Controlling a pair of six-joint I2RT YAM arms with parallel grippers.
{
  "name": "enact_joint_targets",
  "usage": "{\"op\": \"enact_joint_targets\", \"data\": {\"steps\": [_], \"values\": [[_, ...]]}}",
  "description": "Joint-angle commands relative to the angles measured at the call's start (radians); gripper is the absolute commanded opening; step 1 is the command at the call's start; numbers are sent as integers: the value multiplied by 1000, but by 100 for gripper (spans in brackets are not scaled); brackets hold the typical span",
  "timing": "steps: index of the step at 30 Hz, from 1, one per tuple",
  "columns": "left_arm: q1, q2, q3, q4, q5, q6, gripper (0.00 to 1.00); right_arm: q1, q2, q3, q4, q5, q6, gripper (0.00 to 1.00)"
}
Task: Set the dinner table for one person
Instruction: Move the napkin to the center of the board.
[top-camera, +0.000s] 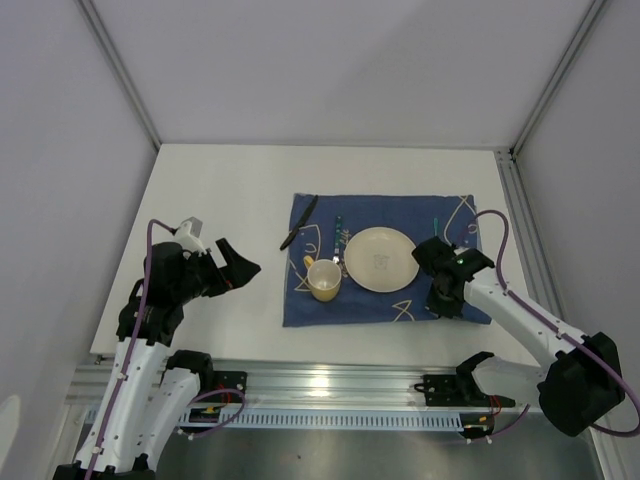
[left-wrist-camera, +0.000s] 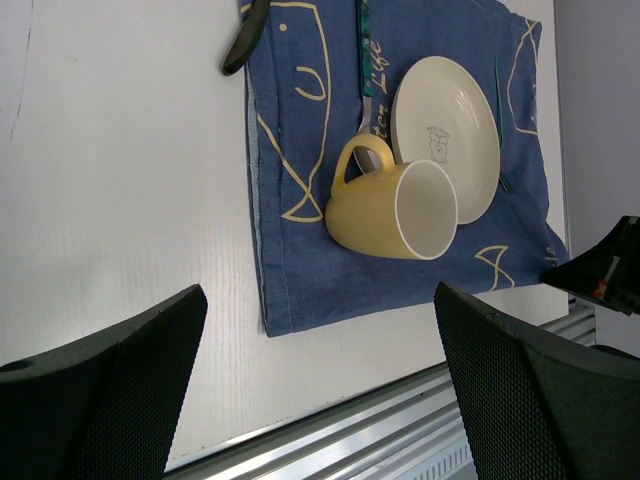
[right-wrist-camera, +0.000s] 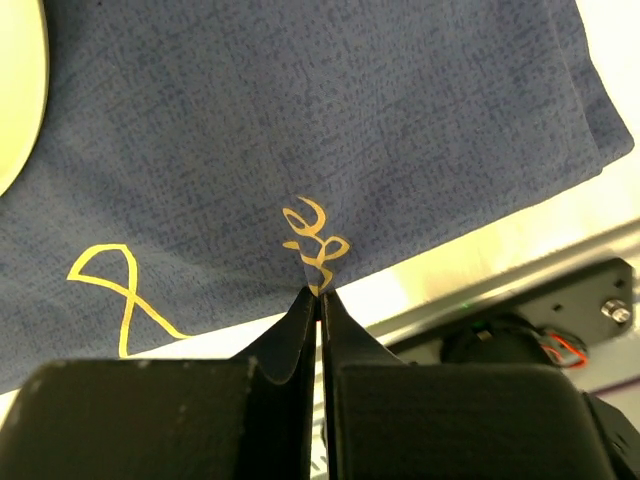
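Observation:
On the white dinner table (top-camera: 215, 215) lies a dark blue cloth (top-camera: 385, 305) with pale line drawings. A cream plate (top-camera: 381, 259) sits on it. A yellow mug (top-camera: 324, 280) stands upright against the plate's left rim. A teal-handled utensil (top-camera: 338, 232) lies behind the mug. A black-handled utensil (top-camera: 298, 222) crosses the cloth's far left corner. My right gripper (right-wrist-camera: 320, 292) is shut on the cloth's near edge, right of the plate. My left gripper (left-wrist-camera: 320, 400) hangs open over bare table left of the cloth, holding nothing.
A thin green stick (top-camera: 436, 222) lies on the cloth right of the plate. Silver frame rails (top-camera: 330, 385) run along the near table edge. White walls close in the back and both sides.

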Motion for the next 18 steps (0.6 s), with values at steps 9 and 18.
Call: {"op": "enact_joint_targets", "data": {"steps": [9,18], "values": [[-8,-2,30,4,38,15,99,87,-35,24,-196,48,13,0],[-8,2,25,13,49,15,99,92,-23,93,-190,113,-6,72]]}}
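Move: The right hand still pinches the napkin's lifted near edge; the napkin's middle lies about 12 cm ahead of this hand, 12 cm to its left and 7 cm lower. The plate sits practically on that spot, the mug some 8 cm ahead and 25 cm left of the hand, and the table's near edge about 10 cm straight back. From the idle left hand the napkin's middle is roughly 7 cm ahead, 30 cm right and 18 cm below. The right hand draws the napkin's pinched edge back about 3 cm towards the table's near edge, then lets go. ##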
